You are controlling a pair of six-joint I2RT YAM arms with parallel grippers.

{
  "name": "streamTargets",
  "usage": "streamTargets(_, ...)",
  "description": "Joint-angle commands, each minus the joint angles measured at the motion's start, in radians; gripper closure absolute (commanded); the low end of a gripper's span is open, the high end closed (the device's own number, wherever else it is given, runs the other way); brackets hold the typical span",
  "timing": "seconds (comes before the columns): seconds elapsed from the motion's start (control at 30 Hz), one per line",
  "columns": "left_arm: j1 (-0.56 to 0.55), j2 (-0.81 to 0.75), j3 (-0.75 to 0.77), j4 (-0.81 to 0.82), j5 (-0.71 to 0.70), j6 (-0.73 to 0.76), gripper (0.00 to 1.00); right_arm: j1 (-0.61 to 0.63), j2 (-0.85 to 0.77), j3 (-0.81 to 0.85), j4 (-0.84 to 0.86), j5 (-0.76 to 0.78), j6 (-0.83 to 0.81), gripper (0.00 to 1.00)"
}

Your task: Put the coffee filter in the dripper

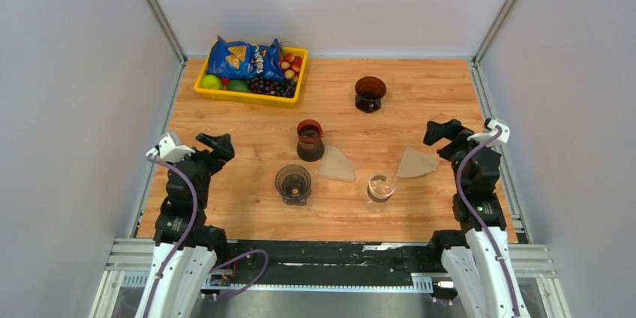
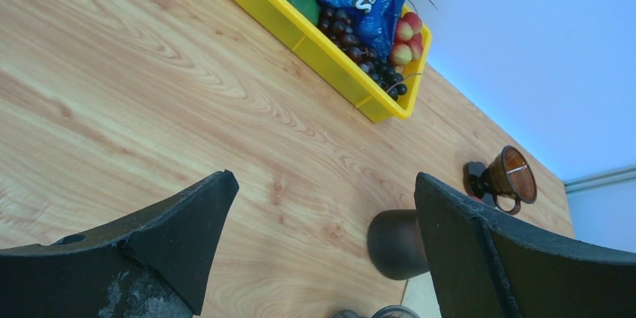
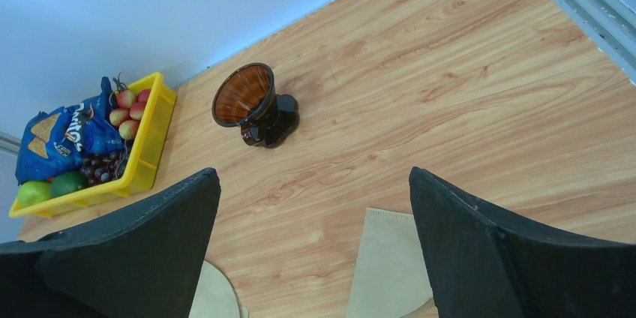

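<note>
Two beige paper coffee filters lie flat mid-table, one [image 1: 337, 164] beside a dark red-rimmed vessel [image 1: 310, 140], the other [image 1: 416, 163] further right. An amber dripper [image 1: 370, 94] with a handle stands upright at the back. My right gripper [image 1: 441, 138] is open and empty just right of the right filter. In the right wrist view that filter [image 3: 390, 265] lies under the open gripper [image 3: 315, 205], with the dripper [image 3: 251, 100] beyond. My left gripper [image 1: 219, 147] is open and empty at the left. In its wrist view the gripper [image 2: 322, 198] frames bare wood and part of the red-rimmed vessel.
A yellow tray [image 1: 251, 97] with a chips bag and fruit sits at the back left. A dark glass cup [image 1: 292, 184] and a clear glass [image 1: 381, 187] stand near the front centre. White walls enclose the table on three sides.
</note>
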Motion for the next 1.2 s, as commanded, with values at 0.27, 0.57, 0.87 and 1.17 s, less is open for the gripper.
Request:
streamTargets(0.27, 0.001, 0.102, -0.054, 0.22, 0.228, 0.036, 0.0, 0.003, 0.041, 0.077, -0.064, -0.054, -0.034, 0.0)
streamTargets(0.57, 0.001, 0.184, -0.051, 0.255, 0.293, 0.067, 0.0, 0.003, 0.177, 0.146, -0.089, -0.219, -0.048, 0.0)
streamTargets(0.87, 0.002, 0.216, -0.051, 0.256, 0.325, 0.07, 0.0, 0.003, 0.223, 0.151, -0.095, -0.271, -0.067, 0.0)
streamTargets(1.17, 0.002, 0.235, -0.049, 0.205, 0.373, 0.052, 0.0, 0.003, 0.238, 0.167, -0.104, -0.307, -0.081, 0.0)
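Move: The right hand has the right-hand coffee filter about 7 cm ahead, 2 cm left and some 22 cm below; the glass cup stands about 14 cm left and 4 cm back. From the left hand, the grey glass dripper is about 18 cm right, 1 cm ahead and 17 cm below, with the dark carafe roughly 24 cm right and 13 ahead, and the middle coffee filter 32 right and 9 ahead. Both open hands swing inward while sinking 3 cm: left about 6 cm towards the glass dripper, right 4–5 cm. ##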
